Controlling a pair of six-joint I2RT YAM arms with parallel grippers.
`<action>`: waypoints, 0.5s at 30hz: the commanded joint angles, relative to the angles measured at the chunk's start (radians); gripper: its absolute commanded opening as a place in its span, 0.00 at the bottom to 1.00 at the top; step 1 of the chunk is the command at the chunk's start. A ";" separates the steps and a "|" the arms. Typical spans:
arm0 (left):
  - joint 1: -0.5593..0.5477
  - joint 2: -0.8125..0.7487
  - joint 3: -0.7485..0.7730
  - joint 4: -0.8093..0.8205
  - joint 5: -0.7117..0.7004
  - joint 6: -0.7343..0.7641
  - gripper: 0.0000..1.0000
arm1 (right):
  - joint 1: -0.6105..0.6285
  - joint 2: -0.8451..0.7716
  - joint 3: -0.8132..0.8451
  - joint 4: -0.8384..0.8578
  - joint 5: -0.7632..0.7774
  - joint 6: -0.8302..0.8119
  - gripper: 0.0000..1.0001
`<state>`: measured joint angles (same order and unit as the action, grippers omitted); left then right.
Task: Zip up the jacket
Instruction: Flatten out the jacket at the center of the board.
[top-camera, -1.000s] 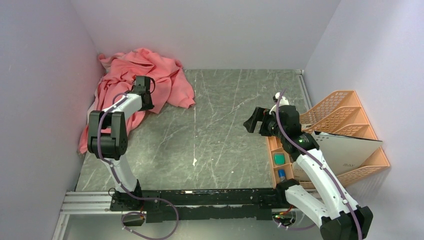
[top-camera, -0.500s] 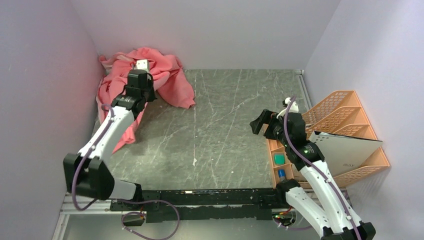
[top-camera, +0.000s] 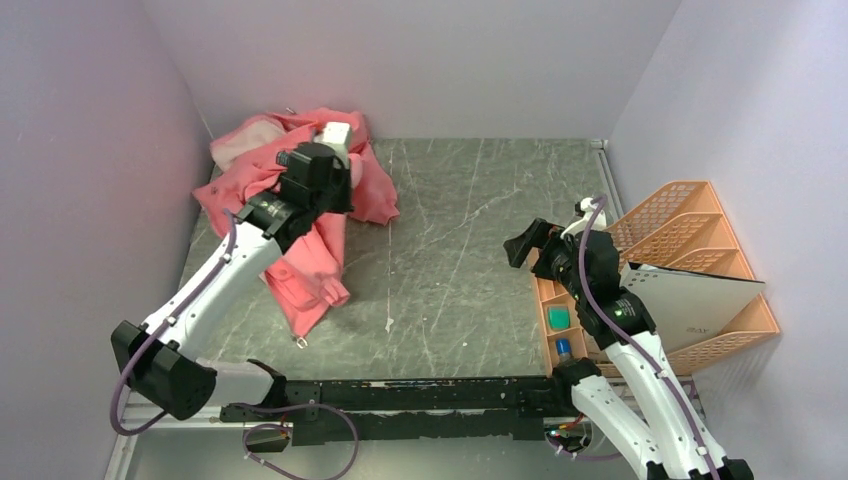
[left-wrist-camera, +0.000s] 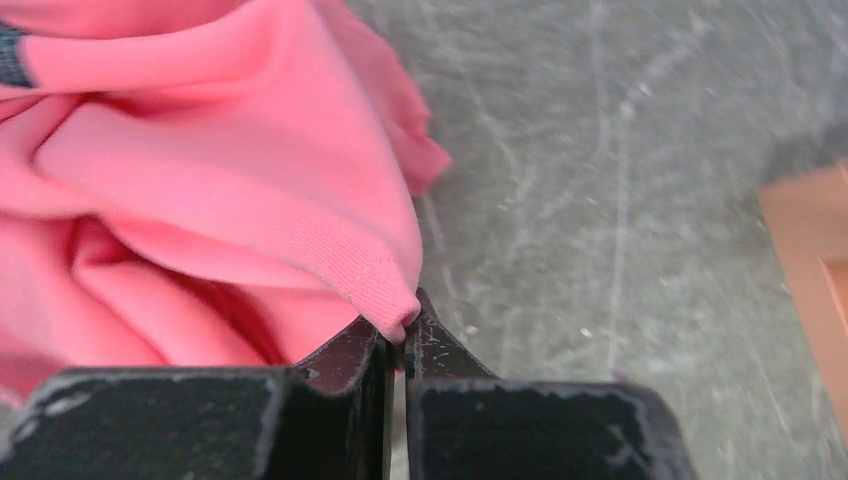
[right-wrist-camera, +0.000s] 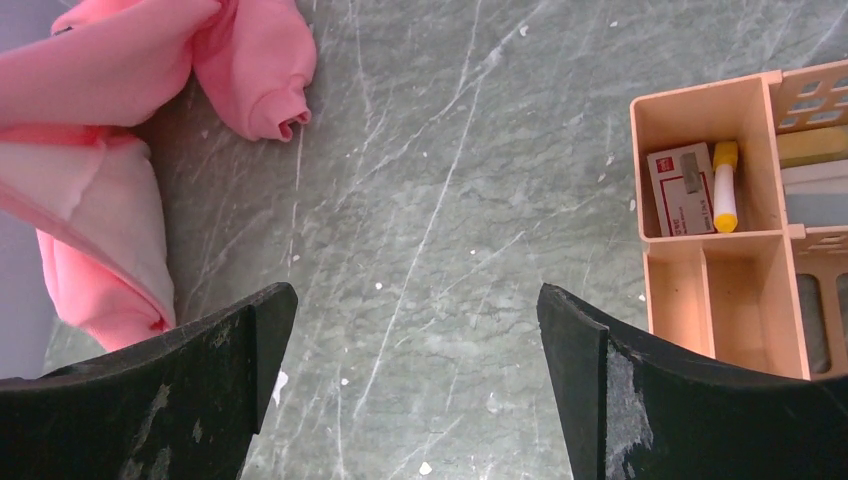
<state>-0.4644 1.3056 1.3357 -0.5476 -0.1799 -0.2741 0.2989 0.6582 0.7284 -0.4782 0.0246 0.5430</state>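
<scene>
The salmon-pink jacket (top-camera: 312, 268) lies crumpled at the table's far left, with one part stretched down toward the near edge. A small metal piece (top-camera: 299, 343) shows at its lower tip. My left gripper (top-camera: 343, 188) is over the jacket's right side. In the left wrist view its jaws (left-wrist-camera: 400, 335) are shut on a ribbed fold of the jacket (left-wrist-camera: 200, 170), lifted above the grey tabletop. My right gripper (top-camera: 520, 246) hovers at mid-right, apart from the jacket. Its fingers (right-wrist-camera: 415, 300) stand wide open over bare table, with the jacket (right-wrist-camera: 100, 60) at that view's upper left.
An orange desk organiser (top-camera: 690, 225) stands against the right wall with a white board (top-camera: 690, 300) leaning in it. Its front compartments (right-wrist-camera: 700, 260) hold a small box and a yellow-capped marker. Walls close in the table on the left, back and right.
My left gripper shut on the jacket and swung right and toward the centre, pulling the fabric out of its heap. The right arm drifted slightly right, still open.
</scene>
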 joint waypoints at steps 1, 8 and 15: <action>-0.187 -0.004 0.019 0.076 0.057 -0.018 0.05 | 0.003 -0.017 0.028 0.006 -0.018 -0.007 0.97; -0.543 0.172 0.041 0.179 -0.030 -0.076 0.05 | 0.003 -0.063 0.032 0.000 -0.050 -0.021 0.96; -0.543 0.134 0.005 0.185 -0.177 -0.176 0.71 | 0.003 -0.092 0.049 -0.029 -0.060 -0.032 0.95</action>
<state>-1.0443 1.5539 1.3365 -0.4412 -0.2337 -0.3771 0.2989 0.5915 0.7368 -0.4854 -0.0189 0.5270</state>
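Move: Over the far left of the board, the left hand keeps a corner of the jacket pinched high up. The board's centre, where the cloth is to go, lies some 11 cm back, 15 cm right and 25 cm below. The jacket's bulk lies about 11 cm left and level ahead, a loose sleeve 9 cm right and level, and the trailing zip end some 27 cm back and 8 cm left. From the right hand, the centre is roughly 20 cm left, level ahead, 20 cm down. Swinging the pinched corner to the right and back across the board's middle, the left hand travels about 21 cm right and 11 cm back, turning nearly 30 degrees clockwise. It runs almost level at first, then sinks some 8 cm; as the swing slows, the fingers open well and let go of the cloth. ##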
